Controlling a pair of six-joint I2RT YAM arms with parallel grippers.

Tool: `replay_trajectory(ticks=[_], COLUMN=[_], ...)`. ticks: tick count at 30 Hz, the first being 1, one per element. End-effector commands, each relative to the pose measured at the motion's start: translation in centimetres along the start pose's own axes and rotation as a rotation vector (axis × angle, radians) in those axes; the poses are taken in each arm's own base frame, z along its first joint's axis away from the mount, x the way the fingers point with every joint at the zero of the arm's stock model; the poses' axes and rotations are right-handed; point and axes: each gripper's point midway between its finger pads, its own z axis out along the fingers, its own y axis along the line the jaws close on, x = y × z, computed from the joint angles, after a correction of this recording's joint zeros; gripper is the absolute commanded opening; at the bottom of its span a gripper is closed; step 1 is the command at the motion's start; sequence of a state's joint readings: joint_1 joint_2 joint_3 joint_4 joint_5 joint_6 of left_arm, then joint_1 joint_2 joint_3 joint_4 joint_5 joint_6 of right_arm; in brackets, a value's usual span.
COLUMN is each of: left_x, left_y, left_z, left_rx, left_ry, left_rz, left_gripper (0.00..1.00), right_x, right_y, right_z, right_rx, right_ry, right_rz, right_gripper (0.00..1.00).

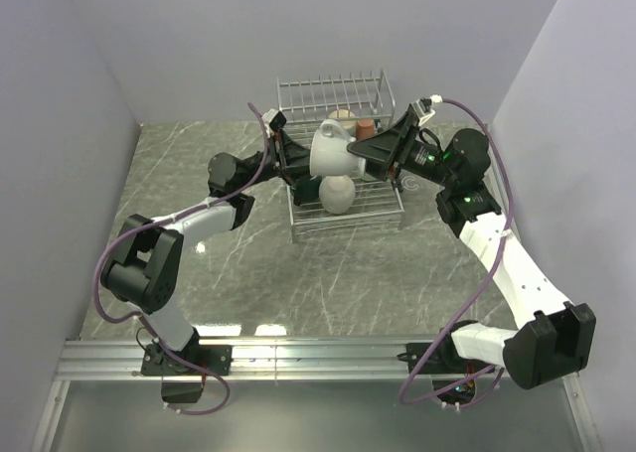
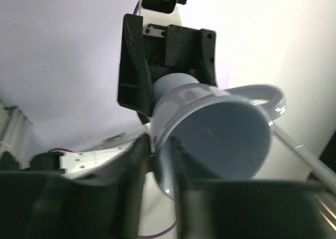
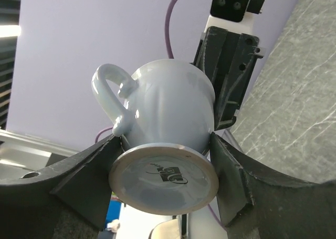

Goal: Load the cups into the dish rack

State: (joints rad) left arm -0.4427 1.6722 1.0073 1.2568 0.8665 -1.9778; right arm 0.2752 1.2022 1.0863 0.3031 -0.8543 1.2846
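A pale blue-white cup [image 1: 331, 152] hangs on its side above the dish rack [image 1: 333, 82], held between both arms. My left gripper [image 1: 298, 160] pinches its rim, one finger [image 2: 189, 170] inside the mouth and the other outside the wall [image 2: 220, 128]. My right gripper [image 1: 364, 152] grips the narrow waist just above the foot, with a finger pad [image 3: 223, 160] pressed on each side of the cup [image 3: 168, 107]. The handle points up. In the rack lie a beige cup [image 1: 336, 194], a dark teal cup [image 1: 308, 187] and a reddish-brown cup [image 1: 366, 129].
A cream cup [image 1: 341, 116] sits at the rack's back by the upright tines. The rack stands at the far middle of the grey marble table [image 1: 199, 273]. Purple walls close in on both sides. Purple cables loop off each arm.
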Motion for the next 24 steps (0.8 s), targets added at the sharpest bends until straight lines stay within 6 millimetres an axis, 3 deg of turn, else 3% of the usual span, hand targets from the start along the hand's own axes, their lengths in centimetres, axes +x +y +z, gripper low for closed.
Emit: replay_trajectory(ticks=[1, 10, 16, 18, 20, 22, 23, 24], left_x=[1.5, 1.0, -1.0, -1.3, -2.6, -3.6, -4.0, -4.6], left_y=[-3.4, -1.9, 0.3, 0.4, 1.4, 1.6, 2.5, 3.2], left_z=[-0.2, -1.0, -2.6, -3.0, -4.2, -5.8, -6.6, -7.4], left_rx=[0.123, 0.05, -0.102, -0.145, -0.236, -0.284, -0.332, -0.373], left_ry=[0.027, -0.014, -0.104, -0.088, -0.116, -0.148, -0.17, -0.194], left_rz=[0.127, 0.117, 0.094, 0.172, 0.149, 0.187, 0.149, 0.195], left_gripper=[0.35, 0.56, 0.6, 0.6, 0.61, 0.6, 0.59, 0.59], right_x=[-0.6, -1.0, -2.5, -2.9, -3.5, -3.9, -4.2, -4.3], right_y=[2.7, 3.3, 3.2, 3.3, 3.5, 2.3, 2.3, 1.1], right_z=[0.1, 0.0, -1.2, -1.4, -1.6, -1.7, -1.8, -2.0], right_rx=[-0.064, -0.053, -0.028, -0.018, -0.004, 0.047, 0.062, 0.107], right_ry=[-0.011, -0.01, -0.029, -0.034, -0.045, -0.045, -0.054, -0.049], right_rz=[-0.078, -0.102, -0.103, -0.107, -0.129, -0.136, -0.148, -0.149], right_gripper=[0.0, 0.0, 0.0, 0.0, 0.0, 0.0, 0.0, 0.0])
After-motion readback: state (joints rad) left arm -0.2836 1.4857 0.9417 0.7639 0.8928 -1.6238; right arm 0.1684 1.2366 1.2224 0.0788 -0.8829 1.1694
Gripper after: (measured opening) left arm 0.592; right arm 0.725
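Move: The pale-blue cup hangs between both grippers, the left on its rim, the right on its base: its middle is about 3 cm right of the left hand and 3 cm left of the right. The dish rack's middle lies some 14 cm ahead of the right hand and 36 cm below. From that hand, the cream cup is about 9 cm ahead and 1 cm left, the green cup 17 cm ahead and 7 cm right, both roughly 33 cm down. Left gripper releases the cup, backing about 5 cm left and down; right carries the cup right and forward. ##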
